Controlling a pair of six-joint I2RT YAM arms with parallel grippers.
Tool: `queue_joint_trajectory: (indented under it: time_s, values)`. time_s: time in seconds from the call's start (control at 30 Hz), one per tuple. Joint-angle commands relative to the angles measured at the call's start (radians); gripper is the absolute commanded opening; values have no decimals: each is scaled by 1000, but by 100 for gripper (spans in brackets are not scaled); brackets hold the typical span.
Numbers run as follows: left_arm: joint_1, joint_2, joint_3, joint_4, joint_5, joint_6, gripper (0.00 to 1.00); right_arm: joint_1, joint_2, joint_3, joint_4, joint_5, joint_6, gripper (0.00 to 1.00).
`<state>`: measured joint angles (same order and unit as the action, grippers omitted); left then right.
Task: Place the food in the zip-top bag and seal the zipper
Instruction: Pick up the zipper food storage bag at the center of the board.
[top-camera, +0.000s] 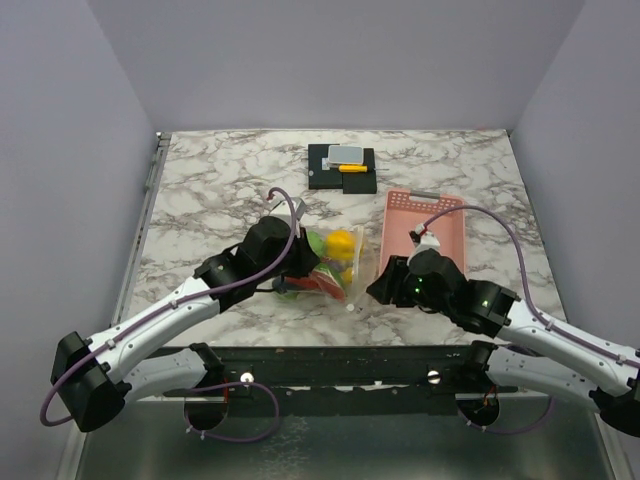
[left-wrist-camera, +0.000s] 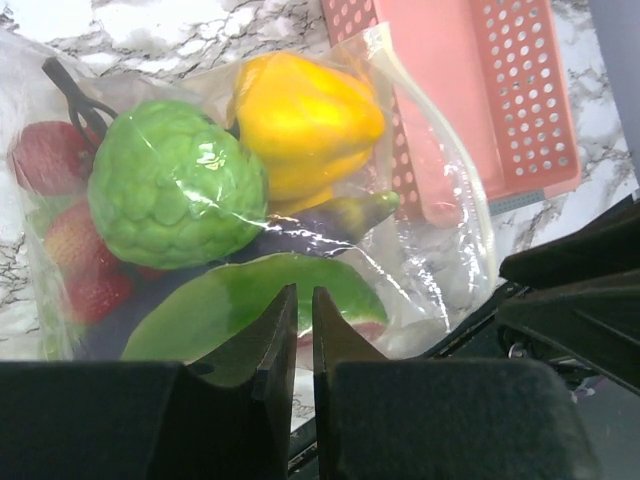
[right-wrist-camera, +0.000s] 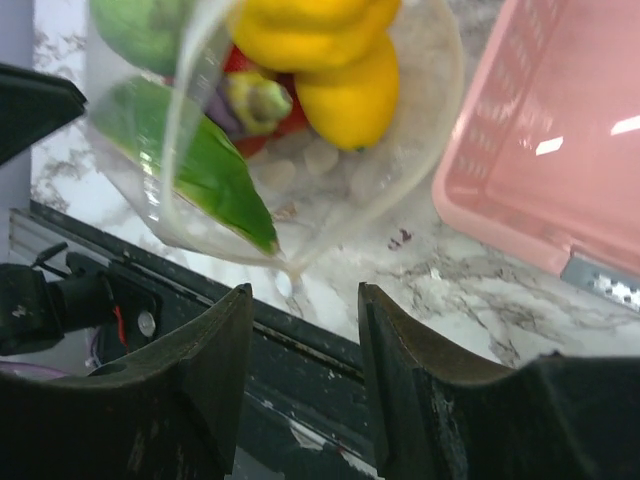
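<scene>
The clear zip-top bag (top-camera: 338, 265) lies on the marble table between both arms, with the food inside it: a bumpy green fruit (left-wrist-camera: 175, 185), a yellow pepper (left-wrist-camera: 305, 120), red strawberries (left-wrist-camera: 50, 155), a green leaf-shaped piece (left-wrist-camera: 250, 300) and a yellow lemon (right-wrist-camera: 345, 95). The bag's white zipper strip (left-wrist-camera: 470, 170) curves along the side nearest the basket. My left gripper (left-wrist-camera: 298, 300) is just above the bag, its jaws open only a thin slit and holding nothing. My right gripper (right-wrist-camera: 305, 295) stands open just short of the bag's (right-wrist-camera: 330, 190) near corner, holding nothing.
A pink perforated basket (top-camera: 425, 230) stands right of the bag, close behind my right wrist. A yellow-and-grey item on a black base (top-camera: 343, 165) sits at the back centre. The table's black front rail (right-wrist-camera: 300, 340) runs a little in front of my right fingers.
</scene>
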<state>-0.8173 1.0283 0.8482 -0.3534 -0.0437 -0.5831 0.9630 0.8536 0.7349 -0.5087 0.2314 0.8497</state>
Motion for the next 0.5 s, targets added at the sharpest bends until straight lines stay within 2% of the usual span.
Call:
queue_joint_trajectory:
  time_s: [0.0, 0.23, 0.47]
  values:
    - [7, 27, -37, 60, 9, 2, 11, 8, -53, -103, 27, -88, 87, 52]
    - [10, 41, -56, 77, 17, 2, 11, 10, -81, -278, 254, -260, 159, 52]
    - [16, 33, -56, 76, 26, 3, 11, 18, -46, -370, 491, -289, 226, 54]
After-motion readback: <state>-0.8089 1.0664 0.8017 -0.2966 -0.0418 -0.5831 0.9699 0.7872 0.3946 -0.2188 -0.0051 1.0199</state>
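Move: Some 4 cm back, 5 cm to the left and 12 cm below the open right hand lies the near corner of the zipper bag's mouth. From that hand the yellow pepper inside is about 10 cm ahead and 8 cm left, and the empty pink basket 11 cm ahead and 11 cm right. For the nearly shut left hand, the bag's middle is roughly 2 cm ahead, 4 cm right and 12 cm below, with the green fruit 4 cm ahead and 1 cm right. Sinking about 7 cm and drawing back some 4 cm, the right hand comes down towards the near corner of the bag's mouth, curving a little left late on. Its wrist rolls left side up and tips the still-open fingers down, some 15 degrees in all. The left hand, fingers staying nearly shut, settles about 2 cm lower over the bag, then holds there. ##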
